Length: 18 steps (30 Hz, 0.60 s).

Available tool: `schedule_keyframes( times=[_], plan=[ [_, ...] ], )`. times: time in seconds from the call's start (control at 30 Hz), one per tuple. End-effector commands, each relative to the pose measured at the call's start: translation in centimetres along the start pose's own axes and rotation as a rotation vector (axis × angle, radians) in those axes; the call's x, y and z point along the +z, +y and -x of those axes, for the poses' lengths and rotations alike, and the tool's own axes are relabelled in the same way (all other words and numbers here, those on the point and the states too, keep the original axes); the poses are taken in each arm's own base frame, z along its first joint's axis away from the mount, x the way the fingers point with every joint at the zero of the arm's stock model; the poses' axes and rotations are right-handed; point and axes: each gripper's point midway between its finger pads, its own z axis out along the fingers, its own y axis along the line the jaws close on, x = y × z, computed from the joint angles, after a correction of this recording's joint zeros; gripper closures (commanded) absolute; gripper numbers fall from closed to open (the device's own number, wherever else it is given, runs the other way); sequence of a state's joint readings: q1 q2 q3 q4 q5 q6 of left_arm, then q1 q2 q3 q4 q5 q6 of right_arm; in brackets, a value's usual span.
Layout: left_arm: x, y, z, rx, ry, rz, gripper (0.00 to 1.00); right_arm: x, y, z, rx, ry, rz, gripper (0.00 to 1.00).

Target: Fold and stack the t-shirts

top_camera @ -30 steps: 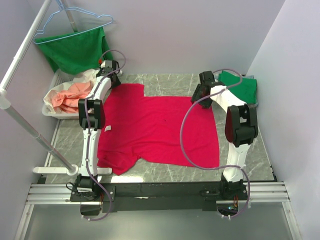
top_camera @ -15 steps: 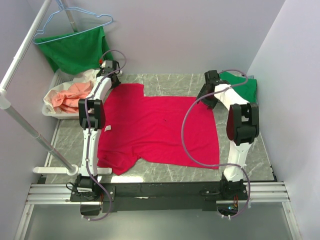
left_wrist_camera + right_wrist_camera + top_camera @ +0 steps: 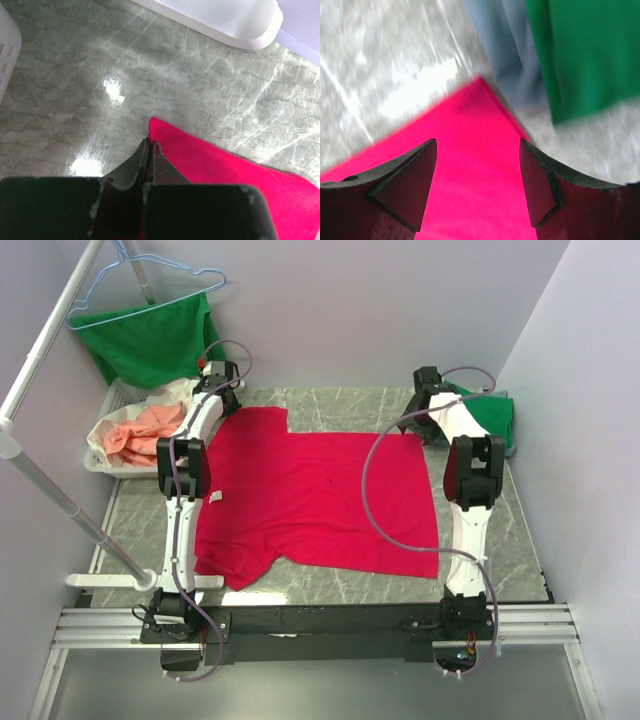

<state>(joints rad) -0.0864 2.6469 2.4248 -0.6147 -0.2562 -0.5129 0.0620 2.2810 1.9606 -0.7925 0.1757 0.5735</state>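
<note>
The red t-shirt (image 3: 315,495) lies spread flat on the marble table. My left gripper (image 3: 228,398) is at its far left corner. In the left wrist view that gripper (image 3: 149,144) is shut, with the edge of the red cloth (image 3: 210,160) pinched between its fingers. My right gripper (image 3: 424,420) hovers over the shirt's far right corner. In the right wrist view it (image 3: 477,142) is open, with nothing but red fabric (image 3: 475,185) below the gap. A folded green t-shirt (image 3: 495,415) lies just right of it, also in the right wrist view (image 3: 585,55), with a blurred grey strip (image 3: 507,55) along its edge.
A white basket (image 3: 100,445) of peach and white clothes stands at the far left. Above it a green garment (image 3: 150,340) hangs from a blue hanger on a white rail (image 3: 45,350). Walls close in the table at the back and right.
My left gripper has shut on the red shirt's far left corner. My right gripper has swung back and right to the far right corner and opened a little wider.
</note>
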Motion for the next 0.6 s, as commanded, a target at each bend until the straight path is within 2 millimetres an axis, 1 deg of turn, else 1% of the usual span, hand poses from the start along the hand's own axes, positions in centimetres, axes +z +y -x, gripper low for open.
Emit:
schedule_keyframes(
  times=[0.0, 0.03, 0.1, 0.27, 0.37, 0.43, 0.5, 0.57],
  plan=[
    [-3.1, -0.2, 3.0, -0.005, -0.054, -0.013, 0.99, 1.5, -0.7, 0.8, -0.023, 0.035, -0.052, 0.27],
    [-3.2, -0.3, 3.1, -0.005, -0.055, -0.014, 0.99, 1.9, -0.4, 1.0, -0.024, 0.036, -0.047, 0.27],
    [-3.2, -0.3, 3.0, -0.004, -0.051, -0.015, 0.99, 2.2, -0.3, 0.8, -0.029, 0.050, -0.044, 0.28],
    [-3.5, -0.5, 3.3, -0.014, -0.056, -0.025, 0.99, 3.1, -0.6, 0.0, -0.031, 0.083, -0.044, 0.30],
    [-3.7, -0.5, 3.6, -0.018, -0.064, -0.025, 0.99, 3.6, -0.5, -0.7, -0.030, 0.112, -0.035, 0.45],
    [-3.8, -0.5, 3.8, -0.016, -0.069, -0.025, 0.99, 3.5, -0.7, -0.6, -0.030, 0.109, -0.047, 0.60],
    [-4.2, -0.6, 4.2, -0.017, -0.079, -0.028, 0.99, 3.3, -0.8, -0.4, -0.023, 0.100, -0.048, 0.82],
    [-4.5, -0.9, 4.8, -0.023, -0.097, -0.043, 0.99, 2.6, -0.9, 0.2, -0.011, 0.080, -0.044, 0.91]
  ],
)
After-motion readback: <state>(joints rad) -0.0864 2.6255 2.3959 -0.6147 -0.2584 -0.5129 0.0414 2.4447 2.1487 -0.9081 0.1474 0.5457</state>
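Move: Nearly beneath the right hand's open fingers lies the far right corner of the red t-shirt, about 2 cm ahead, 1 cm to the right and 4 cm down. The grey shirt's near left corner is some 5 cm to the hand's right and 1 cm ahead; the folded green shirt on top of it is centred about 16 cm right and 6 cm ahead. From the left hand, the red corner lies roughly 45 cm right and 10 cm back. Dropping about 3 cm onto the red t-shirt's far right corner, the right hand first carries forward nearly 2 cm, then eases back about 1 cm while its fingertips tip some 5 degrees further down. Its wide-open fingers close low down, just inside the corner, and pinch the cloth. The left hand stays put, keeping its pinch on the far left corner. ##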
